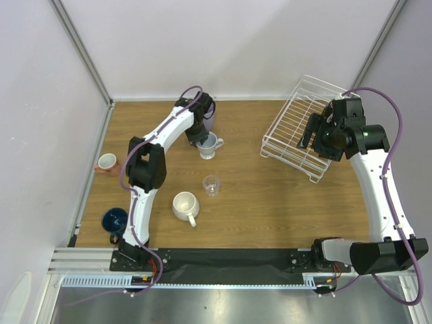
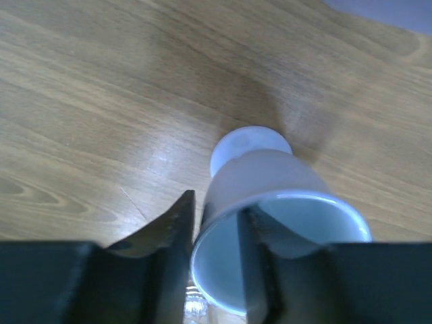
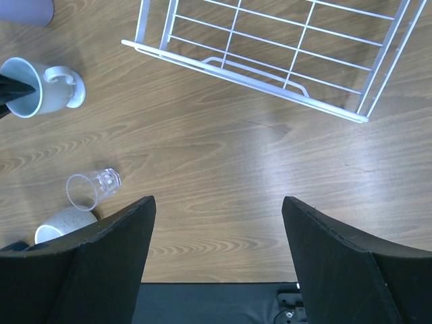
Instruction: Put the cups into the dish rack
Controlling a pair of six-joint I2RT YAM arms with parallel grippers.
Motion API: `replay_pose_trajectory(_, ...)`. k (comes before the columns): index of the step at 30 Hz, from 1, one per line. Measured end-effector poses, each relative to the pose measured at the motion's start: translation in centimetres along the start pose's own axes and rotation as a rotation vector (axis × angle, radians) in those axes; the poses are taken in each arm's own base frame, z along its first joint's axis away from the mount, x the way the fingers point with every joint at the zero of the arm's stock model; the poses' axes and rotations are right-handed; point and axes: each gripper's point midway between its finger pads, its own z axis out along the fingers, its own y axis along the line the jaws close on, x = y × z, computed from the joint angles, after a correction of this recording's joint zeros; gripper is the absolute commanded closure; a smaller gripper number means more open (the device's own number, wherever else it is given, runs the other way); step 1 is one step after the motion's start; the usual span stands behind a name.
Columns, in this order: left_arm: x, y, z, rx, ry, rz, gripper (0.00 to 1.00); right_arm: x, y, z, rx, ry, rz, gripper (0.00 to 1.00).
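My left gripper (image 1: 201,138) (image 2: 217,206) is closing on the rim of the pale blue-white mug (image 1: 210,144) (image 2: 260,175), one finger inside and one outside. The mug also shows in the right wrist view (image 3: 40,88). The lavender tumbler (image 1: 208,125) (image 3: 27,9) stands just behind it. The clear glass (image 1: 211,185) (image 3: 91,189), cream mug (image 1: 184,204) (image 3: 62,223), navy cup (image 1: 115,220) and terracotta cup (image 1: 106,162) stand on the table. No black mug is in view. My right gripper (image 1: 312,132) (image 3: 217,202) is open and empty, high over the near-left edge of the white wire dish rack (image 1: 297,125) (image 3: 270,40).
The wooden table (image 1: 270,196) has grey walls at the left and back, with the rack's far end raised near the back right corner. A black strip (image 3: 216,304) runs along the near edge by the arm bases.
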Motion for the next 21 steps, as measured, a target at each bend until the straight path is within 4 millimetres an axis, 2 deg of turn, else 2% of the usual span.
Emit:
replay_pose_trajectory(1,0.2,0.0,0.3,-0.004,0.007,0.003,0.71,0.0,0.0,0.0,0.001,0.0,0.0,0.18)
replay_pose_trajectory(2,0.4,0.1,0.4,-0.005,0.015,0.005,0.81,0.0,0.0,0.0,0.001,0.0,0.0,0.18)
replay_pose_trajectory(4,0.6,-0.2,0.3,0.007,0.029,0.006,0.89,0.0,-0.1,0.0,0.002,0.001,0.001,0.18)
replay_pose_trajectory(5,0.4,-0.5,0.3,0.022,0.02,0.009,0.99,0.0,-0.1,0.0,0.002,0.001,0.001,0.18)
replay_pose_trajectory(8,0.2,-1.1,0.1,0.047,0.017,0.0,1.0,0.0,-0.1,0.1,0.002,0.001,0.001,0.17)
replay_pose_trajectory(15,0.7,-0.8,-0.5,0.048,0.028,0.007,1.0,0.1,0.0,0.8,-0.007,0.028,0.01,0.17)
replay_pose_trajectory(18,1.3,0.1,-1.9,0.054,0.038,0.026,1.0,0.2,0.3,1.1,-0.02,0.044,0.013,0.16)
replay_pose_trajectory(21,2.0,0.4,-4.6,0.111,0.044,0.059,1.0,0.2,0.7,1.4,-0.042,0.055,0.014,0.16)
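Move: The pale blue footed cup is at my left fingertips. They straddle its near-left rim, one inside and one outside, with its middle about 3 cm to the right and 4 cm below. The purple cup stands roughly 11 cm ahead and 2 cm right. The glass tumbler is some 13 cm back and 4 cm right, and the white mug about 21 cm back and 5 cm left. From my right hand the footed cup is about 16 cm ahead, 33 cm left and 23 cm down. I shut my left fingers on the rim of the pale blue footed cup, easing about 1 cm to the right as they close, so the wall is pinched between them. I hold there briefly, then draw the cup up and back towards me, about 3.5 cm each way and still speeding up, away from the purple cup. ##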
